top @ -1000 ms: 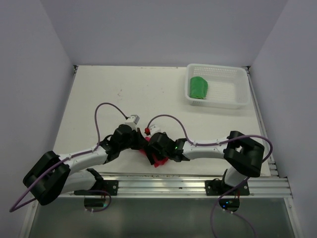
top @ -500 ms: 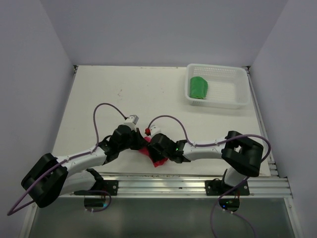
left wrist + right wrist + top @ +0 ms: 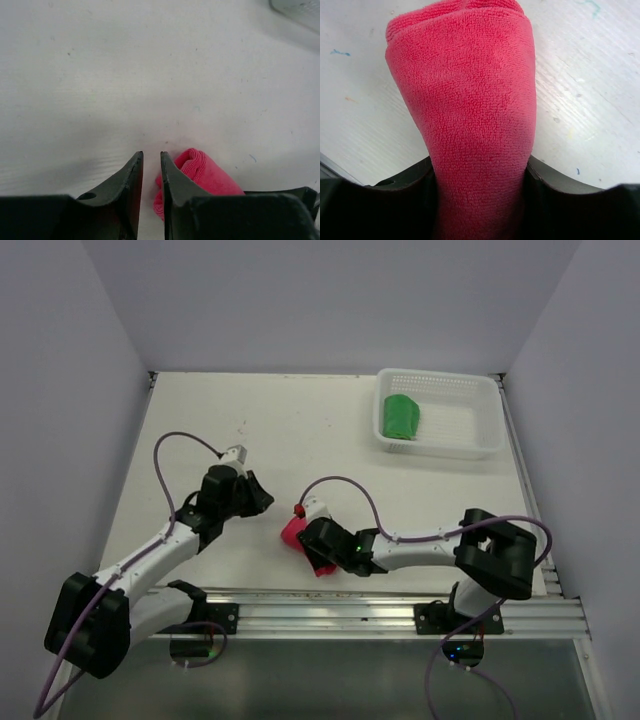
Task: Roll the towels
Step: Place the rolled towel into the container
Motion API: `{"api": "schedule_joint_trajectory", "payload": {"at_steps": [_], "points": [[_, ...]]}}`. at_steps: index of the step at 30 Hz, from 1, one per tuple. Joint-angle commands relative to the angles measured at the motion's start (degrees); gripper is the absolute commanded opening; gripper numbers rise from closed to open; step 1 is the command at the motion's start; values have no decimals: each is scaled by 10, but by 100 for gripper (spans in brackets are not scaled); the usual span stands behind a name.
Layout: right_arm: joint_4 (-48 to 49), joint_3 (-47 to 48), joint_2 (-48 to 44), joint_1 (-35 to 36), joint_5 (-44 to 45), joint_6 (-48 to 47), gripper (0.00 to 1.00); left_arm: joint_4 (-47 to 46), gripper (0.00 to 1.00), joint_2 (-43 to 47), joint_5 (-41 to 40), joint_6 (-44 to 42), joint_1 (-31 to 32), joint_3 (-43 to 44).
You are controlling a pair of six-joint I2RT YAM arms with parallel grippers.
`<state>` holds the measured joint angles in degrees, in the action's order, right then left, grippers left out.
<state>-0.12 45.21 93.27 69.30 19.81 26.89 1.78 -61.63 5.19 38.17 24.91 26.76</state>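
The pink-red towel (image 3: 293, 533) lies rolled into a thick bundle near the table's front edge. My right gripper (image 3: 312, 545) is shut on it, and in the right wrist view the roll (image 3: 465, 90) fills the space between both fingers and sticks out past them. My left gripper (image 3: 260, 502) hangs to the roll's left, apart from it. Its jaws stand a narrow gap apart with nothing between them (image 3: 151, 154), and the pink roll (image 3: 207, 172) shows just beyond its right finger. The green towel (image 3: 402, 417) sits rolled in the basket's left end.
The white mesh basket (image 3: 470, 445) stands at the back right of the table; its corner (image 3: 300, 7) shows in the left wrist view. A metal rail (image 3: 380, 605) runs along the near edge. Grey walls close in the table's sides and back.
My left gripper let go of the pink-red towel and drew back up and to the left, its jaws parting slightly. My right gripper closed around the roll and holds it.
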Motion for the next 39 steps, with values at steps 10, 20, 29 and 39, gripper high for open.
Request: {"api": "schedule_joint_trajectory", "payload": {"at_steps": [10, 20, 29, 39], "points": [[-88, 61, -112, -76, 46, -44, 4, 107, 50, 0, -33, -63, -58, 118], [-137, 192, -108, -293, -43, -94, 0, 227, 100, -52, -109, -182, -58, 276], [-135, 305, -65, -482, -58, -110, 0, 235, 100, -97, -197, -188, -65, 299], [-76, 341, 23, -610, -63, -67, 1, 164, 100, -105, -139, -233, -73, 248]]}}
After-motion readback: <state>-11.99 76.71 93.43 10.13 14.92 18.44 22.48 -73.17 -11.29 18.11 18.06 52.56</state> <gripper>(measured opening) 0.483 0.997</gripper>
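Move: The right hand already pinches the rolled red towel low over the table. From it the container's middle lies about 35 cm ahead and 34 cm to the right, at roughly the same height. Inside, the green rolled towel lies near the container's left wall, some 34 cm ahead of the right hand and 24 cm to its right. From the empty left hand the container is about 25 cm ahead, 44 cm right and some 6 cm lower. Forward and to the right in one sweeping arc, the right hand carries the red towel some 30 cm each way to above the container, lifting about 20 cm and just starting to sink at the end. Its wrist turns clockwise about 50 degrees; the grip stays closed on the towel. The left hand draws off forward and left, rising then settling, opens wide and rolls left side up. ##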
